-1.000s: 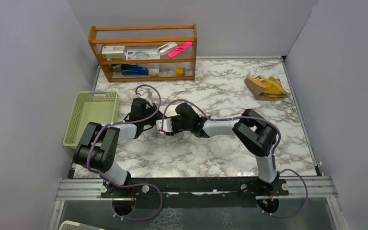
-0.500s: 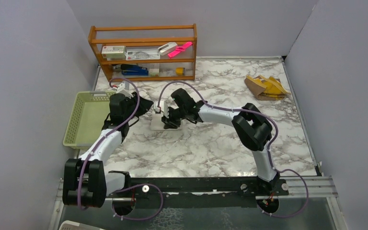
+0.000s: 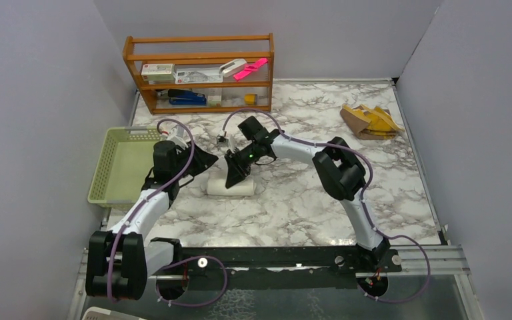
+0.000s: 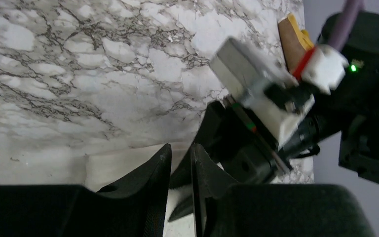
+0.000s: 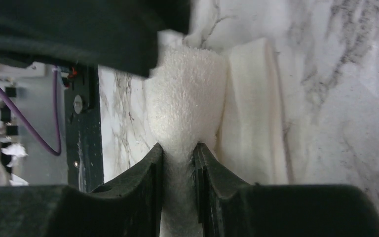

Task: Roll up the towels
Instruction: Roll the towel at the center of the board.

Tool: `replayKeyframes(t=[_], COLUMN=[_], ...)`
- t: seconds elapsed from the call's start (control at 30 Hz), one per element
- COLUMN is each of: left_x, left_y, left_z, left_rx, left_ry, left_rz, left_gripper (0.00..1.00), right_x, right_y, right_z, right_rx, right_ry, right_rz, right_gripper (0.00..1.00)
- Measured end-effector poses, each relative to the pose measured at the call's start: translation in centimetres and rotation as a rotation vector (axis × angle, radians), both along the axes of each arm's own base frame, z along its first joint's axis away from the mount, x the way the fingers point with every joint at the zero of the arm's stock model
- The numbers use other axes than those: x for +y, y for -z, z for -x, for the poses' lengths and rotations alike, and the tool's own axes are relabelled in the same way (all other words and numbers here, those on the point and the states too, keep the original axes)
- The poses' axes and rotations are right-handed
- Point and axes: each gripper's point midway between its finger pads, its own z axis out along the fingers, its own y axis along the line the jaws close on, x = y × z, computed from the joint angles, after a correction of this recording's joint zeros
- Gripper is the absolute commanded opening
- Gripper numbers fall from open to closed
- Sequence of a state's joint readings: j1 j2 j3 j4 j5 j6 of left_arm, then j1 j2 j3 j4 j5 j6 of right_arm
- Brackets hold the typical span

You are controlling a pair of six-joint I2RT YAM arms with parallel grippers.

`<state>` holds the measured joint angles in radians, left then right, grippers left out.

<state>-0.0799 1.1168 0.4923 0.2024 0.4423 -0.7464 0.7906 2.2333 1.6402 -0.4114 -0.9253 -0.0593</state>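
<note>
The white towel (image 3: 230, 187) lies as a short roll on the marble table, just in front of both grippers. My right gripper (image 3: 235, 175) points down at it, and in the right wrist view its jaws (image 5: 178, 150) are slightly open around a raised fold of the white towel (image 5: 187, 98). My left gripper (image 3: 203, 160) hovers at the roll's left end. Its jaws (image 4: 181, 148) stand slightly apart with nothing between them, and the white towel (image 4: 118, 163) shows beyond. The yellow towel (image 3: 371, 121) lies crumpled at the far right.
A pale green basket (image 3: 125, 163) sits at the table's left edge beside my left arm. A wooden shelf (image 3: 200, 72) with boxes and tools stands at the back left. Grey walls close in on both sides.
My left gripper let go, drew back to the left and now stands slightly open. My right gripper closed a little around the white towel and came toward the near side, and the towel now lies rolled.
</note>
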Motion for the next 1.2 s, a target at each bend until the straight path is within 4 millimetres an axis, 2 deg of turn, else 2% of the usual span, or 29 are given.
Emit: replayKeyframes(t=[0.23, 0.47, 0.63, 0.73, 0.8, 0.83, 0.87, 0.97, 1.03, 1.2], left_x=[-0.4, -1.1, -1.5, -1.4, -1.3, -1.2, -1.1, -0.8, -0.6, -0.5], left_y=[1.9, 2.0, 3.8, 5.0, 5.6, 5.8, 6.0, 6.3, 6.8, 7.8], left_z=[2.0, 3.5, 4.9, 5.5, 5.6, 5.6, 5.5, 5.0, 4.8, 4.3], left_rx=[0.052, 0.048, 0.095, 0.123, 0.139, 0.145, 0.147, 0.136, 0.137, 0.146], left_ry=[0.02, 0.044, 0.054, 0.052, 0.047, 0.041, 0.035, 0.017, 0.011, 0.013], left_rz=[0.033, 0.069, 0.078, 0.075, 0.07, 0.066, 0.062, 0.042, 0.022, -0.006], left_gripper=[0.24, 0.25, 0.24, 0.25, 0.25, 0.24, 0.25, 0.24, 0.24, 0.24], right_x=[0.5, 0.7, 0.9, 0.9, 0.9, 1.0, 1.0, 1.1, 1.0, -0.3], right_y=[1.5, 2.1, 2.5, 2.5, 2.5, 2.4, 2.2, 0.9, 0.8, 0.6], right_z=[-1.8, -2.0, -2.2, -2.2, -2.1, -2.0, -1.9, -1.7, -1.7, -2.1], right_rx=[0.166, 0.253, 0.286, 0.295, 0.3, 0.308, 0.313, 0.298, 0.251, 0.033], right_ry=[0.057, 0.084, 0.091, 0.094, 0.093, 0.091, 0.087, 0.076, 0.089, 0.153], right_rz=[0.037, 0.059, 0.065, 0.067, 0.067, 0.067, 0.063, 0.043, 0.046, 0.055], right_gripper=[0.27, 0.32, 0.38, 0.48, 0.65, 0.81, 0.87, 0.91, 0.92, 0.93])
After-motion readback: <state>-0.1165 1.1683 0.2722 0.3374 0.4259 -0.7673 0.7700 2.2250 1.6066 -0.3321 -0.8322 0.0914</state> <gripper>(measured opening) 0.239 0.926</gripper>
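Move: Just below the left hand and behind it lies the rolled towel, its middle roughly 7 cm back, 4 cm to the right and 10 cm down. The green basket's middle is about 28 cm to that hand's left, nearly level with it front to back and some 9 cm lower; the wooden shelf stands roughly 20 cm ahead and 6 cm to the left. The right hand is already pinching the towel roll, whose middle is directly under its fingertips, about 2 cm down. Swinging back about 5 cm, then sinking some 8 cm in all onto the left part of the towel roll, the left hand brings its slightly parted fingertips down on the roll, easing a little forward at the last. The right hand rolls its pinch about 2 cm forward and down, tilting some 15 degrees and later back, then opens wide, rises slightly and lets go, its fingers astride the roll. ##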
